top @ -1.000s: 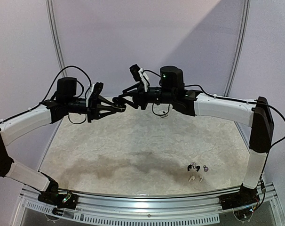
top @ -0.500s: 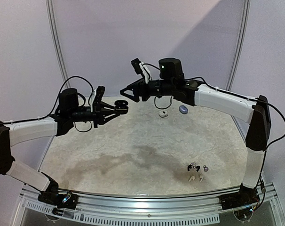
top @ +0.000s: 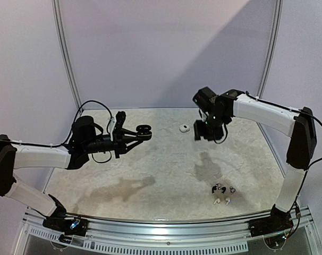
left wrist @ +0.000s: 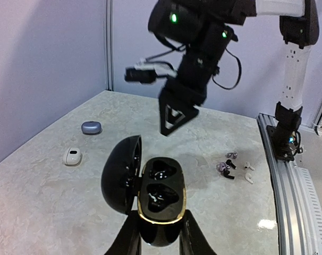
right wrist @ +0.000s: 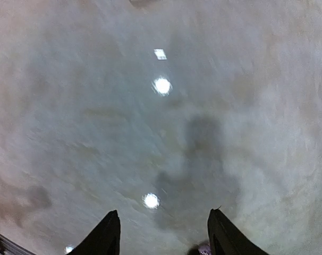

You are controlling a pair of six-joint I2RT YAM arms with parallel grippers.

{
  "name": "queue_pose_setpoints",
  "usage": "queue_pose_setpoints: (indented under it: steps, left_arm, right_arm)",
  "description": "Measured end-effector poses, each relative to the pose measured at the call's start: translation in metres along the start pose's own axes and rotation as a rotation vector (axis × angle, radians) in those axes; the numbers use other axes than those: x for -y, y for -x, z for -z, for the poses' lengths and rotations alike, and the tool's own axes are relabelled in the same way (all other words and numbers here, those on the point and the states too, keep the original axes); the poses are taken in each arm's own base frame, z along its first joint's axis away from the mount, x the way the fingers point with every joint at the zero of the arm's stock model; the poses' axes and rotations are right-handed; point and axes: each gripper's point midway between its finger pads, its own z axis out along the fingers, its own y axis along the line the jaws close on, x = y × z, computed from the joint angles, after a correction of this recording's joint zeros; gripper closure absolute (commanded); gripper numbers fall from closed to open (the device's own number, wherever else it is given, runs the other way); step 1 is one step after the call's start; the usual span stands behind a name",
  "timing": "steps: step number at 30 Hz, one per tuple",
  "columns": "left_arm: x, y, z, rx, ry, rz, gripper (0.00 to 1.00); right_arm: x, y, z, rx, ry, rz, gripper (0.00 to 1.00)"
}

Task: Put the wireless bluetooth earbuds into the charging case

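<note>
My left gripper (left wrist: 161,227) is shut on the base of a black charging case (left wrist: 162,197) with a gold rim, held in the air over the left of the table. Its lid (left wrist: 118,175) stands open to the left, and both wells look empty. The same charging case (top: 143,130) shows in the top view at the tip of the left gripper (top: 135,134). The earbuds (top: 222,194) lie in a small cluster near the front right: black, purplish and white stemmed earbuds (left wrist: 235,166). My right gripper (right wrist: 163,222) hangs open above the table, nothing between its fingers; one purplish earbud (right wrist: 204,248) peeks in at the bottom edge.
A small white case (top: 185,128) lies at the back of the table, and a grey-blue case (left wrist: 91,127) lies beside it. The right gripper (top: 204,132) points down just right of the white case. The metal rail (top: 166,229) runs along the near edge.
The right arm has pulled away from the left gripper, swung right and turned down toward the table. The left arm has moved a little to the right and lowered slightly, still holding the open case.
</note>
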Motion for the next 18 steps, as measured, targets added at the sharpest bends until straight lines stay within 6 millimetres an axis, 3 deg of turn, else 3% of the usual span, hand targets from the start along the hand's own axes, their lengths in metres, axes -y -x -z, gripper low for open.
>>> queue_pose_setpoints:
  steps: [4, 7, 18]
  left_arm:
    - [0.006, -0.003, -0.003, -0.001, 0.006, -0.009, 1.00]
    - [0.013, -0.003, -0.005, 0.001, -0.005, -0.020, 1.00]
    - [0.029, -0.002, -0.007, 0.007, -0.027, -0.062, 1.00]
  right_arm:
    - [0.053, -0.075, -0.028, -0.221, -0.197, -0.040, 0.62]
    - [0.075, -0.110, -0.032, -0.309, -0.258, -0.068, 0.64]
    - [0.104, -0.171, -0.040, -0.427, -0.295, -0.131, 0.71]
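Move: The right-hand black earbud lies on the table about 15 cm back, 10 cm right and 14 cm below the right gripper. The other black earbud sits 3 cm left of it, the lone purple earbud 3 cm right of it, both level with it. The nearer white earbud is 4 cm back of it and 1 cm right. From the left gripper, the same black earbud lies roughly 7 cm back, 29 cm right and 20 cm below. Swing the right gripper back, down and to the right towards the right-hand black earbud, about 20 cm in all, fast at first and easing off. Bring its forward-slanting fingers round some 30 degrees to point straight down and narrow them to about half their gap, still empty. Keep the left fingers on the open black case and ease it about 3 cm back and right. ##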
